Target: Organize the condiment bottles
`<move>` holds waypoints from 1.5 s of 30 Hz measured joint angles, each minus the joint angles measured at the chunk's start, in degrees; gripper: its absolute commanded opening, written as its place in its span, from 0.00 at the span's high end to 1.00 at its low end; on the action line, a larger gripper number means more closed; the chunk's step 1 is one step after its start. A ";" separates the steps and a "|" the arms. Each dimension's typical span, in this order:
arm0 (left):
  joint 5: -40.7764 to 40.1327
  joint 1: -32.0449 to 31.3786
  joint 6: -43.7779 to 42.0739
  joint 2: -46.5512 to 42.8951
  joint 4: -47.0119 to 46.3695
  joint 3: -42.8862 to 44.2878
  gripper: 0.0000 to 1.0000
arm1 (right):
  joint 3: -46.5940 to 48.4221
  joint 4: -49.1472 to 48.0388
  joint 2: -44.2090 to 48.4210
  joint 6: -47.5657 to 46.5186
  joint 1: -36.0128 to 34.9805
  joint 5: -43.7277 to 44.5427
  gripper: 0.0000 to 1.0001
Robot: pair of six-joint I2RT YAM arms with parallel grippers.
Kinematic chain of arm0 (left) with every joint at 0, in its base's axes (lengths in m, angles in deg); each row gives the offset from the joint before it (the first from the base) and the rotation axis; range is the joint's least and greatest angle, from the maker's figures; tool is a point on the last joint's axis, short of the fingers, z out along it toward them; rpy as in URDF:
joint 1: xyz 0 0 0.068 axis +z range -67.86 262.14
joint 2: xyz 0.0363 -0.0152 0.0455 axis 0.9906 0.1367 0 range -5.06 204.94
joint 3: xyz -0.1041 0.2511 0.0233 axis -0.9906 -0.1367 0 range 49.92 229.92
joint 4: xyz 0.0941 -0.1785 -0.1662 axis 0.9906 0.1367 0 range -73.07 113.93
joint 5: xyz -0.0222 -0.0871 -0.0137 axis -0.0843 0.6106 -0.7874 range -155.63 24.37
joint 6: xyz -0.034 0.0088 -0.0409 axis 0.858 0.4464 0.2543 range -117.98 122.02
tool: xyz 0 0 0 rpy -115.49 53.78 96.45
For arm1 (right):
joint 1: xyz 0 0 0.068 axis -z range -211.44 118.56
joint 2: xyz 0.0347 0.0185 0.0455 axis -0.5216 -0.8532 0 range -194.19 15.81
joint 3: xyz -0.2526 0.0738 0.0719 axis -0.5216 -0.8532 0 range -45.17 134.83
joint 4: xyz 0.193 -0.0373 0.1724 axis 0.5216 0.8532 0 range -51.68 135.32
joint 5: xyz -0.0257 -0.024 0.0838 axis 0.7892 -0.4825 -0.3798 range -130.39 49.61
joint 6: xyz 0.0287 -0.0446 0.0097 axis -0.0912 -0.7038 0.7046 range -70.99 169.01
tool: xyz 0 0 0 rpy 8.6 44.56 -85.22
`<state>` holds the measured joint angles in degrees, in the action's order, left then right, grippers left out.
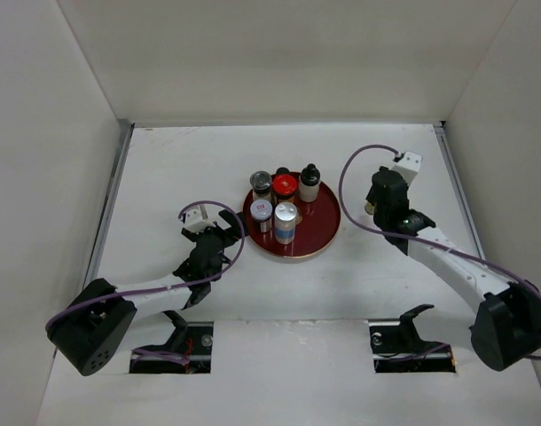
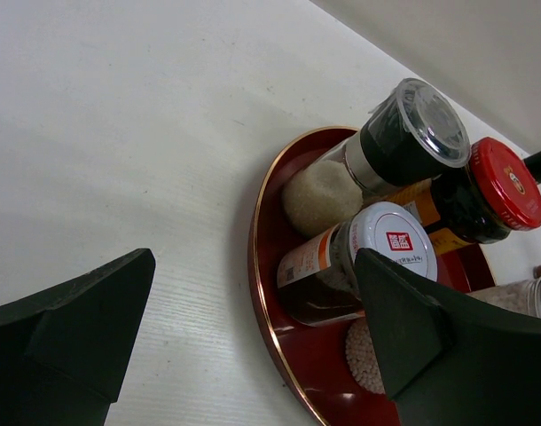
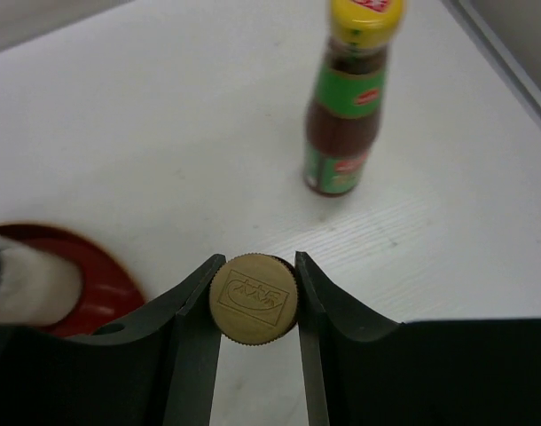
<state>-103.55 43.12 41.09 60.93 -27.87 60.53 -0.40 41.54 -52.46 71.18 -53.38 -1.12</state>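
Several condiment bottles stand on the round red tray (image 1: 329, 232): a grey-lidded shaker (image 1: 261, 184), a red-capped bottle (image 1: 284, 185), a black-capped bottle (image 1: 309, 182), a white-lidded jar (image 1: 262, 211) and a silver-lidded shaker (image 1: 286, 219). My right gripper (image 3: 253, 297) is shut on a gold cap above the table right of the tray. A yellow-capped green bottle (image 3: 346, 106) stands beyond it. My left gripper (image 2: 253, 264) hangs open over the tray's left rim (image 2: 263, 302), near the white-lidded jar (image 2: 390, 244), holding nothing.
White walls close in the table on the left, back and right. The right arm's purple cable (image 1: 350, 177) loops above the table beside the tray. Two cut-outs lie in the near edge by the arm bases (image 1: 173, 346).
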 measured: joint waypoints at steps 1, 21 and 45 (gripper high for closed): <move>0.00 0.02 0.00 0.00 0.00 0.00 0.00 | 0.35 -0.42 0.39 -0.17 -2.40 0.26 0.70; 0.24 0.81 0.20 -0.07 -0.02 0.00 0.00 | 11.72 -8.72 -22.10 -0.37 -22.86 -3.80 0.67; 0.76 0.74 0.24 0.02 -0.02 0.00 0.00 | 10.27 -8.17 -8.17 0.50 -14.51 -1.53 0.19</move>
<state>-102.78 43.86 41.33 60.95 -27.89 60.53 9.87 33.37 -60.63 71.68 -67.89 -2.65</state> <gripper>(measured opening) 0.997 0.789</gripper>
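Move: The small yellow bottle is already in the right hand; its free spot on the tray lies some 21 cm left, 1 cm ahead and 13 cm below. The black-capped bottle stands about 6 cm beyond that spot, the red-lidded jar 5 cm left and 5 cm beyond it, the silver can 5 cm left and 5 cm nearer. From the left hand, the spot is roughly 21 cm right, 5 cm ahead, 6 cm below. Right hand carries the bottle some 21 cm left and down onto the tray, opens, rises and returns right. ##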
